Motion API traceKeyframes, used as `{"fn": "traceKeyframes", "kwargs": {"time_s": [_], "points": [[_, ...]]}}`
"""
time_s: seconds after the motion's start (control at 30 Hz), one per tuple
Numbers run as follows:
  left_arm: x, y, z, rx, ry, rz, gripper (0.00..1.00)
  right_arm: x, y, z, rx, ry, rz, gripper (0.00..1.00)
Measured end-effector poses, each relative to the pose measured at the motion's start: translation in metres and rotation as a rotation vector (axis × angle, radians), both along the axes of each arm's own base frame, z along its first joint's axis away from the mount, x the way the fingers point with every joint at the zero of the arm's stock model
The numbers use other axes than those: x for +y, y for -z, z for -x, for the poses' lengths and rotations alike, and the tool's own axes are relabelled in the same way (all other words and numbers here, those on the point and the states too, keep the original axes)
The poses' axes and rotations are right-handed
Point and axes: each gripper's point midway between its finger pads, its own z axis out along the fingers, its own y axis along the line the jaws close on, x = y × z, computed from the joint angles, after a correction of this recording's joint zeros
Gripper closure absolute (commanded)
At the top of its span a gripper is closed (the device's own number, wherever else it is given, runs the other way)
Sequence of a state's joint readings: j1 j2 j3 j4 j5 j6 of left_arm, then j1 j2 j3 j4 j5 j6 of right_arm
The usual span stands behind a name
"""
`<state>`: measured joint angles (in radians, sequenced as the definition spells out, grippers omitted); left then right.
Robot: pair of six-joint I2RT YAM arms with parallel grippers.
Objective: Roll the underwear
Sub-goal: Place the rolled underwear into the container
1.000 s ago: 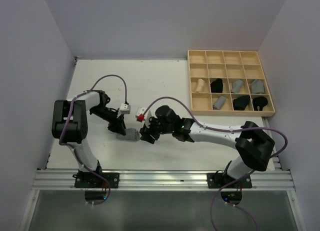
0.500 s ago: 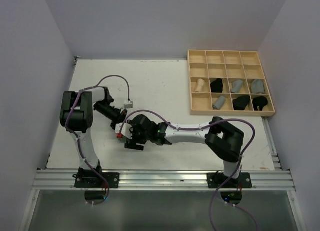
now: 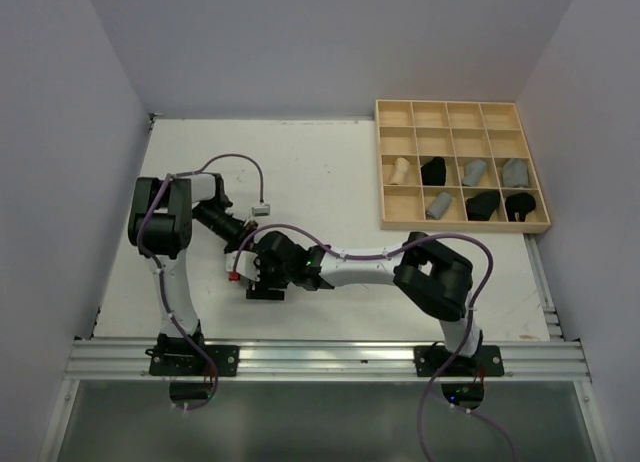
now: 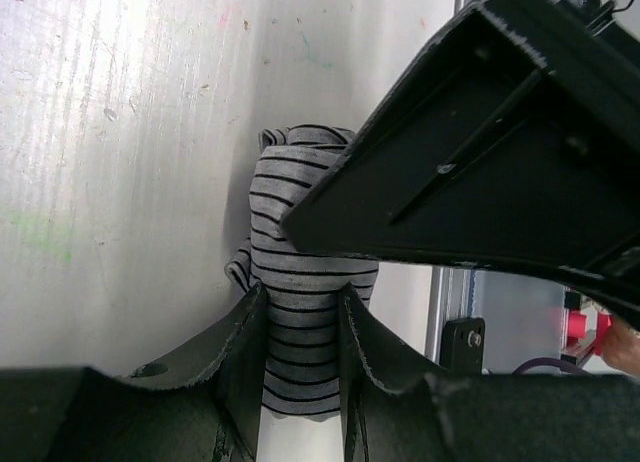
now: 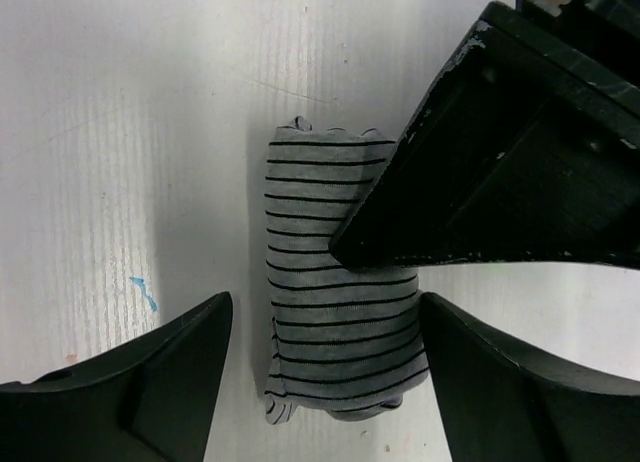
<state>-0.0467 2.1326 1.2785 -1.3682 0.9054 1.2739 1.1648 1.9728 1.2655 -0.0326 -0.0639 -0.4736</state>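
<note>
A rolled underwear (image 4: 300,232), grey with thin black stripes, lies on the white table. My left gripper (image 4: 302,294) is shut on one end of the roll, a finger pressed against each side. In the right wrist view the same underwear (image 5: 318,222) lies between the spread fingers of my right gripper (image 5: 325,307), which is open with a gap only on the left side. The left gripper's black body crosses the roll's far end there. From above, the left gripper (image 3: 240,246) and right gripper (image 3: 264,280) meet at the table's left middle and hide the roll.
A pale wooden grid tray (image 3: 462,223) stands at the back right, with several rolled garments in its two near rows: tan, black and grey. The right arm (image 3: 350,267) stretches leftward across the table's middle. The metal rail (image 3: 320,360) runs along the near edge.
The right arm swung left across the table and its gripper came down over the roll, jaws opening wider. The left gripper kept its hold while its arm shifted slightly.
</note>
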Motion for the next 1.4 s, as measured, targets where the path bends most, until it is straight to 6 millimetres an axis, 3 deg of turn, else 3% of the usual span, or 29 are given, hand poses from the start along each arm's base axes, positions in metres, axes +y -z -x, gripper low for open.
{"fn": "traceKeyframes", "kwargs": {"time_s": [0.3,0.53,0.73,0.83,0.97,1.03,1.1,1.2,1.4], "points": [[-0.005,0.001,0.007,0.101,0.014,-0.002,0.79,0.006,0.017,0.001,0.023,-0.012,0.018,0.3],[-0.005,0.001,0.009,0.144,0.021,-0.005,0.6,0.011,0.021,0.002,0.052,-0.015,0.017,0.43],[0.001,0.003,0.001,0.115,0.028,-0.03,0.51,0.014,0.025,0.003,0.114,0.0,0.016,0.49],[0.008,-0.001,-0.017,0.07,-0.016,-0.034,0.45,0.016,0.026,0.002,0.134,0.007,0.001,0.52],[0.034,-0.01,-0.082,-0.149,-0.131,-0.015,0.37,0.021,0.028,0.008,0.158,-0.01,-0.016,0.61],[0.055,-0.02,-0.111,-0.261,-0.198,-0.015,0.36,0.024,0.029,0.01,0.172,-0.022,-0.022,0.69],[0.073,-0.035,-0.128,-0.349,-0.248,-0.022,0.3,0.027,0.03,0.013,0.186,-0.034,-0.027,0.82],[0.092,-0.069,-0.142,-0.497,-0.3,-0.036,0.0,0.033,0.033,0.017,0.219,-0.052,-0.028,1.0],[0.086,-0.164,-0.143,-0.864,-0.377,-0.024,0.0,0.038,0.034,0.02,0.274,-0.023,-0.057,1.0]]}}
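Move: The rolled underwear lies on the table, its middle about 2 cm left and 1 cm ahead of the right hand and some 3 cm below it. From the left hand, already pinching its left end, the middle is about 3 cm right, 1 cm back and 1 cm lower. The container's middle is roughly 46 cm to the right hand's right, 26 cm farther out and 3 cm lower. Right pinches the underwear, easing 4 cm left and down; the left hand lets go, retreating forward and up. ##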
